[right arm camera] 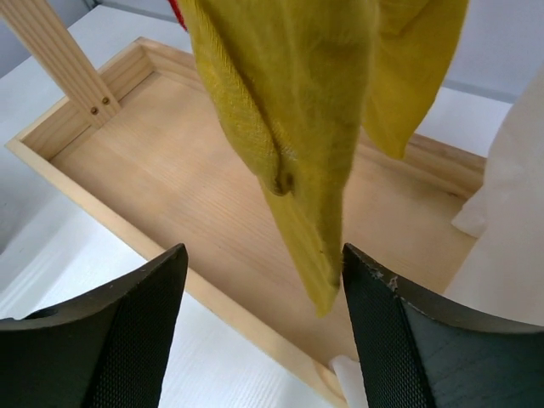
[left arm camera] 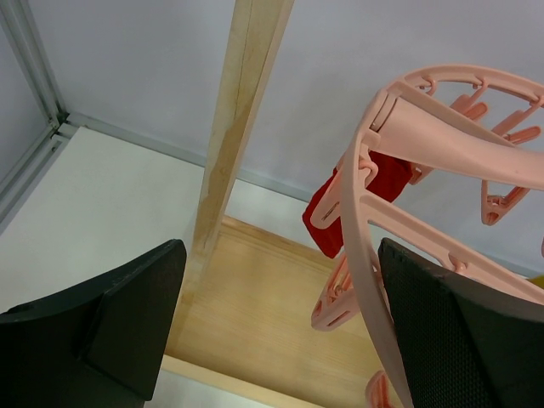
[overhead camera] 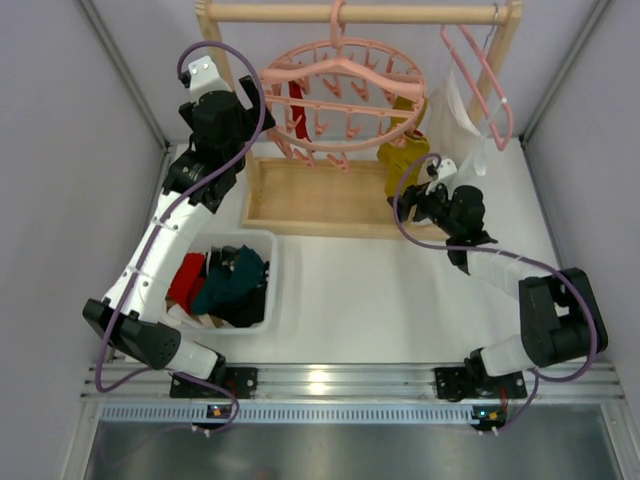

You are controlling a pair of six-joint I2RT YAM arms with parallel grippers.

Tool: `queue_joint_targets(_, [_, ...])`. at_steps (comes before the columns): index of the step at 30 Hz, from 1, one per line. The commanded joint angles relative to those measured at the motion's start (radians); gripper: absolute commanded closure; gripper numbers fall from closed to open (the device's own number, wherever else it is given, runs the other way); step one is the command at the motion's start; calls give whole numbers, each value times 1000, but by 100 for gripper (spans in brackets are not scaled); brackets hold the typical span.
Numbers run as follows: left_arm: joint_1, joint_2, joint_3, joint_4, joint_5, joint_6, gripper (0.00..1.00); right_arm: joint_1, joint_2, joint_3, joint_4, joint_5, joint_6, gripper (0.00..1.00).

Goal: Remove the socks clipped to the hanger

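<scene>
The round pink hanger [overhead camera: 345,95] hangs from the wooden rail. A red sock [overhead camera: 296,100] is clipped at its left and a mustard yellow sock [overhead camera: 402,152] at its right. My left gripper [overhead camera: 252,100] is raised beside the ring's left edge. In the left wrist view it [left arm camera: 272,327] is open, with the hanger ring [left arm camera: 364,255] just inside its right finger and the red sock [left arm camera: 357,200] beyond. My right gripper [overhead camera: 416,192] sits under the yellow sock. In the right wrist view it [right arm camera: 263,331] is open, and the yellow sock [right arm camera: 289,110] dangles with its tip between the fingers, near the right one, unpinched.
A wooden base tray [overhead camera: 320,198] lies under the rack, and its post [left arm camera: 229,153] stands left of the ring. A white bin [overhead camera: 268,250] at the left holds red and teal socks. A white cloth [overhead camera: 455,120] hangs on a slim pink hanger [overhead camera: 480,65] at the right.
</scene>
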Motion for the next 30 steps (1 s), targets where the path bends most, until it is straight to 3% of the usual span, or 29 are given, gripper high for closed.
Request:
queue_joint_targets(1, [6, -30, 34, 26, 17, 10, 2, -11, 76, 60, 164, -89, 23, 32])
queue_joint_targets(8, [6, -35, 31, 25, 34, 10, 2, -11, 198, 75, 385, -156, 72, 45])
queue_joint_targets(14, [6, -44, 27, 25, 37, 10, 2, -11, 284, 95, 509, -123, 127, 54])
queue_joint_targets(17, [6, -49, 25, 25, 43, 10, 2, -5, 300, 88, 534, -84, 128, 65])
queue_joint_targets(23, [6, -85, 19, 23, 69, 1, 2, 24, 255, 30, 560, -14, 110, 99])
queue_joint_targets(30, [5, -161, 14, 22, 115, -5, 2, 81, 101, -76, 570, 66, 98, 100])
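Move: The yellow sock hanging nearest the right hand has its middle about 5 cm ahead of that hand, 2 cm to its left and 6 cm above. The second yellow sock is some 14 cm straight ahead and 10 cm higher; the white cloth hangs roughly 12 cm ahead, 8 cm to the right and 5 cm up. From the left hand, the near yellow sock lies about 3 cm ahead, 26 cm to the right and 16 cm lower. The right fingers shut on the lower end of the near yellow sock and pinch it between their tips, after the hand has reached about 4 cm forward and 3 cm left, dipping slightly. Once closed, it draws back some 2 cm, still gripping. Late on, the left hand, fingers still wide open, backs away from the round hanger and rises, about 3 cm each way. ##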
